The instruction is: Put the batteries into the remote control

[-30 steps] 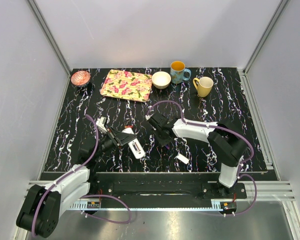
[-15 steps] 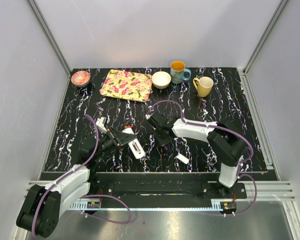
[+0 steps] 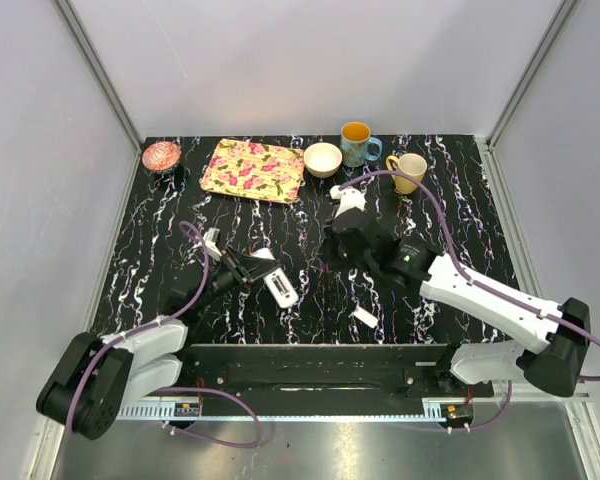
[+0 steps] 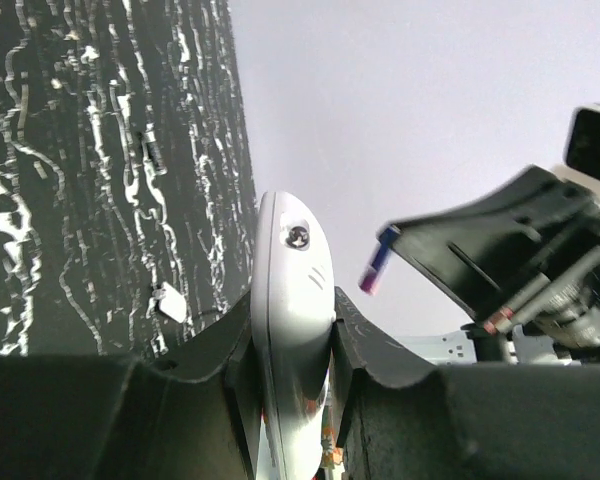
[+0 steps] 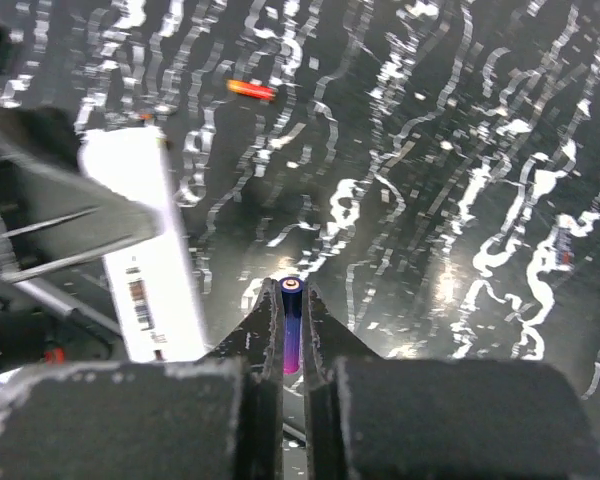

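The white remote control [image 4: 292, 300] lies flat, its open battery slot up, between the fingers of my left gripper [image 4: 293, 308], which is shut on it. From above, the remote control [image 3: 280, 288] slants just right of the left gripper [image 3: 263, 278]. My right gripper [image 5: 292, 295] is shut on a blue and purple battery [image 5: 292, 320], held above the table to the right of the remote control [image 5: 145, 240]. In the left wrist view that battery [image 4: 377, 262] sticks out of the right fingers, close to the remote's tip. An orange battery [image 5: 252, 90] lies on the table beyond the remote.
A loose white cover piece [image 3: 365, 317] lies near the front edge. Along the back stand a pink bowl [image 3: 161, 155], a floral tray [image 3: 252, 170], a white bowl [image 3: 322, 159], a blue mug [image 3: 357, 143] and a yellow mug [image 3: 409, 171].
The right gripper closed on the blue battery and rose from the table as its arm swung up and back. The left gripper shifted the remote slightly right and away.
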Motion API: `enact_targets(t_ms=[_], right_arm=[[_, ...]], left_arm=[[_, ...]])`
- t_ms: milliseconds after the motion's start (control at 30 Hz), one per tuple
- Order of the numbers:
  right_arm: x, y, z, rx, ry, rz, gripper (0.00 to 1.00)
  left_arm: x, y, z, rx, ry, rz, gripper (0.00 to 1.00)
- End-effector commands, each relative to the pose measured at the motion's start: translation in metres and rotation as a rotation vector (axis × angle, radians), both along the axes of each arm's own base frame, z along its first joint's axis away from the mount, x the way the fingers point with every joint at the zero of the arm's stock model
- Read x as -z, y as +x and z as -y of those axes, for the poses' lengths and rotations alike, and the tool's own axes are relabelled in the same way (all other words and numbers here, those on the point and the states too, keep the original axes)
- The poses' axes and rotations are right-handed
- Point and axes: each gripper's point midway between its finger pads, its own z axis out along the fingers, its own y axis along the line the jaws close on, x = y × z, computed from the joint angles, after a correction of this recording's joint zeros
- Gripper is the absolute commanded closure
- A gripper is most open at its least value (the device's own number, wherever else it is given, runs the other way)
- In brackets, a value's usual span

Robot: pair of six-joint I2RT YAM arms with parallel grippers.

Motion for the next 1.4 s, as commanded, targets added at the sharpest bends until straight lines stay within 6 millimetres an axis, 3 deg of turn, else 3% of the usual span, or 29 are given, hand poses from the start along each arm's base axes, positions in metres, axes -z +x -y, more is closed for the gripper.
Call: enact_targets(t_ms=[0,267,700,1367], right_arm=[[-0.024,-0.015,-0.019,0.006,0.034,0.034,1.00],[-0.040,-0.021,-0.043,-0.072,0.051,0.127,1.00],[-0.063,-0.022,-0.063,-0.144,0.062,0.234,1.00],[-0.033,-0.015,-0.066,-0.170,-0.037,0.241,1.00]], left_arm=[[-0.057,0.014,0.010,-0.044,-0.146,0.154,1.00],[-0.076,0.015,0.025,-0.024,-0.213,0.205,1.00],[-0.070,0.013,0.034,0.028,-0.235,0.182,1.00],[-0.089,0.005,0.039,0.072,-0.284,0.210,1.00]])
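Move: The right hand, holding the purple battery, has the remote's open compartment about 11 cm to its left, roughly 4 cm nearer the base and some 4 cm lower. On the table about 20 cm below it, the orange battery lies some 20 cm left and 13 cm farther out, the white battery cover 10 cm right and 5 cm back. From the left hand, still gripping the remote, the purple battery is about 14 cm right, level fore and aft, 4 cm higher. Leftward and a little back and up, about 6 cm in all sideways, the right hand carries the pinched battery to the remote's open compartment, its fingers tipping up and turning counter-clockwise some 10 degrees each. To meet it, the left hand brings the remote right about 4 cm, bobbing to end slightly higher and farther out with a small roll. Both keep their grip; contact of battery and remote can't be made out. ##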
